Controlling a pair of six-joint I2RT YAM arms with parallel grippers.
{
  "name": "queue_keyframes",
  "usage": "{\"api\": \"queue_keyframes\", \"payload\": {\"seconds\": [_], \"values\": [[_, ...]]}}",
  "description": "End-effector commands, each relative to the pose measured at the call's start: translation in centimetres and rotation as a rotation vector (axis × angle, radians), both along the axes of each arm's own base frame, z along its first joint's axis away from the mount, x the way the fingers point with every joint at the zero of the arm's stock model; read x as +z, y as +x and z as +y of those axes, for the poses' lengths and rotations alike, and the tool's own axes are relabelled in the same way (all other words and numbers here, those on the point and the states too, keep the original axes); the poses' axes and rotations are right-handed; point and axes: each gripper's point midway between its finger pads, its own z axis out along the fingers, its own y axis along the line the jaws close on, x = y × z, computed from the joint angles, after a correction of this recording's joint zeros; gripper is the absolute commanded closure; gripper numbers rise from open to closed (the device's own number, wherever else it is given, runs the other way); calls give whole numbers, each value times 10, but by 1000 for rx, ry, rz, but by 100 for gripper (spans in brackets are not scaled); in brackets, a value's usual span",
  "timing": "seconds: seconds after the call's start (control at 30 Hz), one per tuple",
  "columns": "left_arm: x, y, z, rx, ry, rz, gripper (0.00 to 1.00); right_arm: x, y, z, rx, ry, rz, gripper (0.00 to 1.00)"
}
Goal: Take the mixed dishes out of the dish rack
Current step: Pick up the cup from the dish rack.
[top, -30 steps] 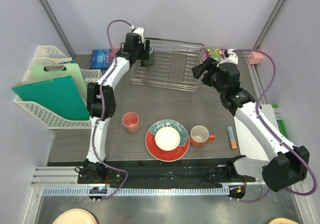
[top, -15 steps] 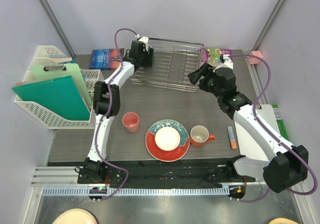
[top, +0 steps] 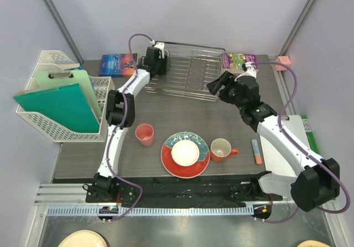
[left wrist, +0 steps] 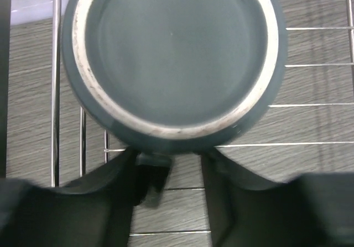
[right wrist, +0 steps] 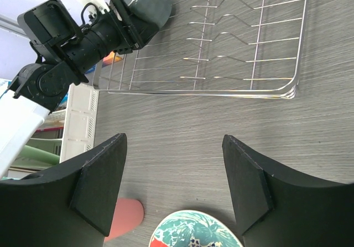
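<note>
The dark grey mug (left wrist: 171, 53) stands upside down in the far left corner of the silver dish rack (top: 193, 73). My left gripper (left wrist: 168, 158) straddles the mug's handle (left wrist: 152, 161): the left finger touches it, while a gap remains on the right side. From the right wrist, the same mug (right wrist: 145, 4) shows at the left gripper (right wrist: 119, 20). My right gripper (right wrist: 174, 142) hovers open and empty over the table in front of the rack (right wrist: 249, 75). On the table sit the pink cup (top: 144, 134), the teal plate (top: 168, 161) carrying the small bowl (top: 185, 153), and the orange mug (top: 221, 148).
A white lattice basket (top: 55, 128) with a green folder stands at the left edge. A blue book (top: 114, 64) lies to the left of the rack and a colourful packet (top: 238, 59) to its right. An orange-and-blue marker (top: 256, 151) lies beside the orange mug.
My left gripper has shifted right and settled over the dark grey mug, its jaws narrowing around the handle. The right arm has edged slightly left, still open.
</note>
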Motion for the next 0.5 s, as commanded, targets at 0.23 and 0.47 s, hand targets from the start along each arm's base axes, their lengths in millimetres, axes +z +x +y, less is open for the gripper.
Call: {"api": "queue_keyframes", "payload": {"seconds": [0.23,0.47], "values": [[30,10,8,45,-40,-69,85,5,3,2,-6,19,-34,25],[54,11,6,47,-89,-119,100,2,3,2,-10,22,-32,25]]}}
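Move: The upturned grey cup's middle is some 4 cm ahead of my left hand and 3 cm to its right, about level with it, its handle by my half-open fingers. The dish rack's middle lies about 9 cm to my left hand's right, level fore and aft; the blue book lies about 15 cm to the hand's left and 2 cm farther out, some 6 cm lower. From my right hand the cup is roughly 28 cm ahead, 19 cm left and 18 cm lower. I shut the half-open fingers of my left hand on the cup's handle, pinching it just under the upturned base; they stop short of fully closed with the handle between them. The hand itself all but stays in place, easing only about half a centimetre to the left as the fingers close, with hardly any turn. ##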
